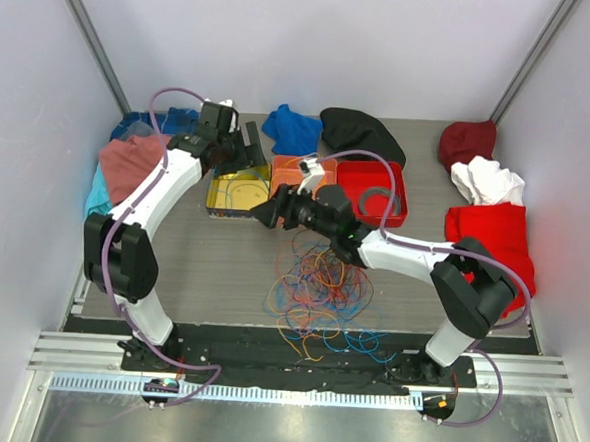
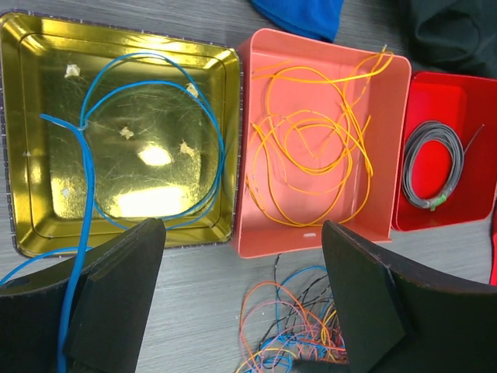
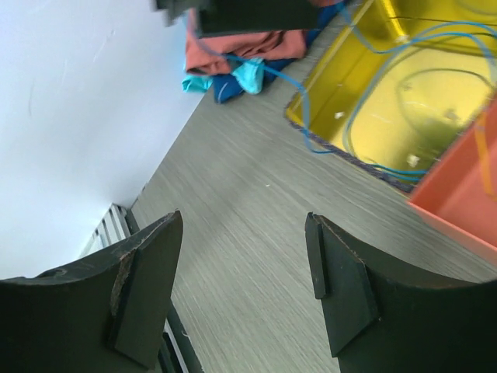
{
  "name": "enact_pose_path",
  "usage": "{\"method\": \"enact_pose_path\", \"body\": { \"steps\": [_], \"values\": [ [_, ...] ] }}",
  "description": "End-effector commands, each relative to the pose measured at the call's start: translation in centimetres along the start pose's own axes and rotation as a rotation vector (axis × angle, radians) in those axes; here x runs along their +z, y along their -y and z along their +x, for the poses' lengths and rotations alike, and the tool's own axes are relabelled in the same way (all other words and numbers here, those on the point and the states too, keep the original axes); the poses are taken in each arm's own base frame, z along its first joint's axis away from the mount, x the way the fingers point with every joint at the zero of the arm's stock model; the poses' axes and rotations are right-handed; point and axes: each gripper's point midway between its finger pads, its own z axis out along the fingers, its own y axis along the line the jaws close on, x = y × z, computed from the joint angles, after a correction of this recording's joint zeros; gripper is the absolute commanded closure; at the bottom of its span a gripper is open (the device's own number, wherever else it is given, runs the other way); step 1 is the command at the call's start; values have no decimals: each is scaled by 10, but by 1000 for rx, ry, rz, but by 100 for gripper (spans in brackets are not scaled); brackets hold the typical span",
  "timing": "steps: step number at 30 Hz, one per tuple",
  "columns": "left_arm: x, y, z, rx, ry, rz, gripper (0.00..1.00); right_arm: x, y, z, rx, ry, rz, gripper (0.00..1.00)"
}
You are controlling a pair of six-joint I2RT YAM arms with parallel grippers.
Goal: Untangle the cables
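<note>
The cables lie in a tangle of orange, blue, red and dark strands on the table in front of the bins; its top edge shows in the left wrist view. One blue cable loops inside the gold tin and trails over its near rim beside my left finger. Orange cables lie in the salmon bin. My left gripper hovers open over the tin. My right gripper is open over bare table, holding nothing.
A red bin at the right of the salmon bin holds a grey coiled ring. Clothes lie round the back and sides: rust and blue, blue, black, maroon, white and red.
</note>
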Motion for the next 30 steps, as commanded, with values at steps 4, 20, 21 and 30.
{"method": "enact_pose_path", "body": {
  "steps": [4,20,21,30],
  "values": [
    [-18,16,-35,10,100,29,12,16,-12,-23,-105,74,58,27],
    [-128,45,-79,48,305,116,16,25,37,-38,-178,85,166,27],
    [-133,48,-83,50,317,126,15,28,39,-38,-197,78,174,26],
    [-150,71,-90,74,328,180,16,56,48,-62,-383,154,249,22]
  ]
}}
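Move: The blue cable's coils lie in the gold box, its middle about 2 cm ahead of the open left hand, 4 cm left and 15 cm below; a strand trails up to that gripper. The salmon box sits level with it, roughly 12 cm to the left hand's right. From the right hand, the coils are some 14 cm ahead, 7 cm left and 15 cm below, and the cable tangle about 8 cm back and 16 cm right. Left hand rises about 18 cm, blue cable still snagged; open right reaches 7 cm forward towards the gold box. ##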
